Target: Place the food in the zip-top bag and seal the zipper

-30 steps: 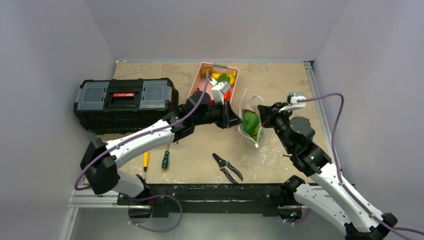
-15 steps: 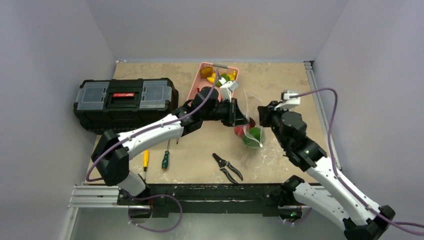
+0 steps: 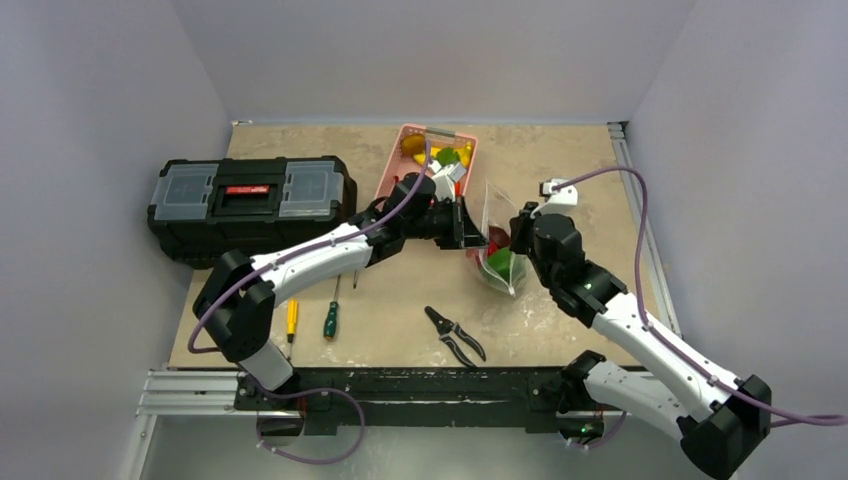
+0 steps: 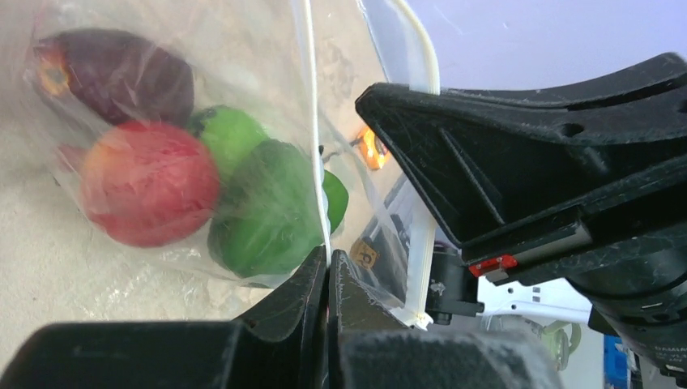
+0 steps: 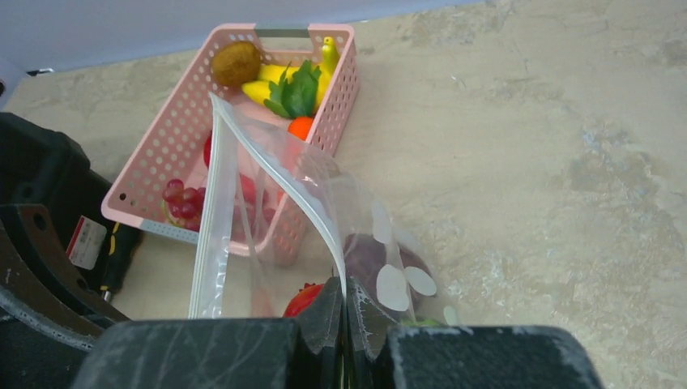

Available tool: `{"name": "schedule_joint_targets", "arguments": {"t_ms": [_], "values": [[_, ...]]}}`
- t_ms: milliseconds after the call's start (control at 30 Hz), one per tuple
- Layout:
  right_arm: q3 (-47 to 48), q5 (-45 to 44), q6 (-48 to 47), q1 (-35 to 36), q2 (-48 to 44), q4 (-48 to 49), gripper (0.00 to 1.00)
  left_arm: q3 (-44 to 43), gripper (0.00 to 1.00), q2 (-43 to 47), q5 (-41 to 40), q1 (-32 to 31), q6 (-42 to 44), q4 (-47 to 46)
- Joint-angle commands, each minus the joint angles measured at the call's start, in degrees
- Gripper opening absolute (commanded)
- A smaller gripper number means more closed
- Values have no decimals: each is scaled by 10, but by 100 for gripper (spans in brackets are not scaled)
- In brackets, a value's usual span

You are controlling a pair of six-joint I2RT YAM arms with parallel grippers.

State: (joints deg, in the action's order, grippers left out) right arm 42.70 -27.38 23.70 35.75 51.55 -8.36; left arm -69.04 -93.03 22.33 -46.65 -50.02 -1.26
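The clear zip-top bag (image 3: pixel 498 248) stands on the table between my two grippers. It holds food: a red fruit (image 4: pixel 150 182), a maroon fruit (image 4: pixel 121 73), a green pepper (image 4: pixel 267 211) and a green round fruit (image 4: pixel 231 134). My left gripper (image 4: pixel 328 261) is shut on one pale zipper strip (image 4: pixel 310 121). My right gripper (image 5: pixel 346 289) is shut on the other curved zipper strip (image 5: pixel 301 194), with the maroon fruit (image 5: pixel 363 255) just beyond it. The two strips stand apart, so the bag's mouth gapes. In the top view the left gripper (image 3: pixel 477 236) and right gripper (image 3: pixel 515 238) nearly face each other.
A pink basket (image 5: pixel 174 138) behind the bag holds a banana (image 5: pixel 271 73), a brown fruit (image 5: pixel 237 63), grapes (image 5: pixel 182 203) and other food. A black toolbox (image 3: pixel 250 200) sits at the left. Pliers (image 3: pixel 455 333) and two screwdrivers (image 3: pixel 330 318) lie near the front edge.
Both grippers have moved lower, holding the bag's rim. The bag has come down too and the red fruit inside shows beside the green ones.
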Motion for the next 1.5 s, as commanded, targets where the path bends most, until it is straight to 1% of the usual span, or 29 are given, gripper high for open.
{"name": "schedule_joint_targets", "arguments": {"t_ms": [0,33,100,133,167,233,333,433,467,533,600,667,733,833,933,1033,1133,1233,1333,1367,1400,1467], "values": [[15,-1,4,2,-41,18,0,-14,0,33,25,-6,10,-26],[14,1,1,2,-52,25,0,-17,3,37,21,-5,16,-19],[14,-6,-2,2,-65,28,0,-23,28,46,12,-3,30,-2],[12,-15,-2,2,-69,27,0,-23,36,51,9,0,36,4],[7,-25,-2,2,-73,26,0,-21,40,57,9,4,43,5],[-5,-48,-3,2,-81,24,0,-9,45,71,10,16,47,-2],[-20,-68,-1,2,-94,25,0,10,49,94,11,44,57,-5],[-24,-81,-2,2,-103,32,0,28,53,122,-8,72,76,1],[-25,-82,-2,2,-104,37,0,28,55,129,-23,80,88,10],[-31,-80,-4,2,-99,48,0,18,60,135,-67,87,131,65],[-33,-74,-5,2,-90,54,0,-10,66,128,-141,89,173,122],[-35,-64,-6,1,-80,56,0,-40,68,108,-193,91,207,163],[-39,-56,-7,2,-76,62,0,-64,70,88,-242,95,222,184],[-49,-52,-8,2,-72,75,0,-96,72,52,-277,106,221,190],[-53,-48,-9,2,-67,80,0,-124,73,10,-309,118,192,170],[-55,-47,-10,1,-60,81,0,-144,74,-39,-307,133,141,123],[-57,-46,-11,-1,-57,80,0,-142,77,-85,-316,138,107,3],[-61,-42,-11,-3,-55,94,0,-165,79,-134,-352,139,69,-66],[-63,-40,-12,-4,-53,97,0,-215,84,-201,-393,144,-20,-76],[-64,-39,-12,-5,-53,97,0,-240,87,-225,-406,145,-48,-64],[-65,-38,-12,-6,-53,98,0,-274,88,-246,-434,145,-93,-45],[-66,-38,-11,-6,-51,101,0,-304,88,-283,-469,146,-154,-20]]}}
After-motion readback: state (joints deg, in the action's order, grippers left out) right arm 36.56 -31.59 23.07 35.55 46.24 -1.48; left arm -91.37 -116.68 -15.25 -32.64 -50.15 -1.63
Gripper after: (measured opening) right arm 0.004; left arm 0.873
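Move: The carrot lies in the basket about 24 cm ahead of the left hand, 5 cm to its left and 17 cm below. The bananas are some 9 cm farther out than the carrot and level with it sideways; the potato is about 35 cm ahead and 15 cm left of the hand. The grapes lie roughly 17 cm ahead and 15 cm left. From the right hand the carrot is about 20 cm ahead, 12 cm left and 19 cm below. The bag's left rim, pinched by the left fingers, is let go as they spread nearly wide; the left hand then lifts clear and swings forward about 26 cm and left 10 cm to the basket, rising some 5 cm before sinking about 10, turning roughly 50 degrees counter-clockwise. The right fingers keep their pinch on the other rim, rising some 3 cm, then sinking back, ending 2 cm farther right. ##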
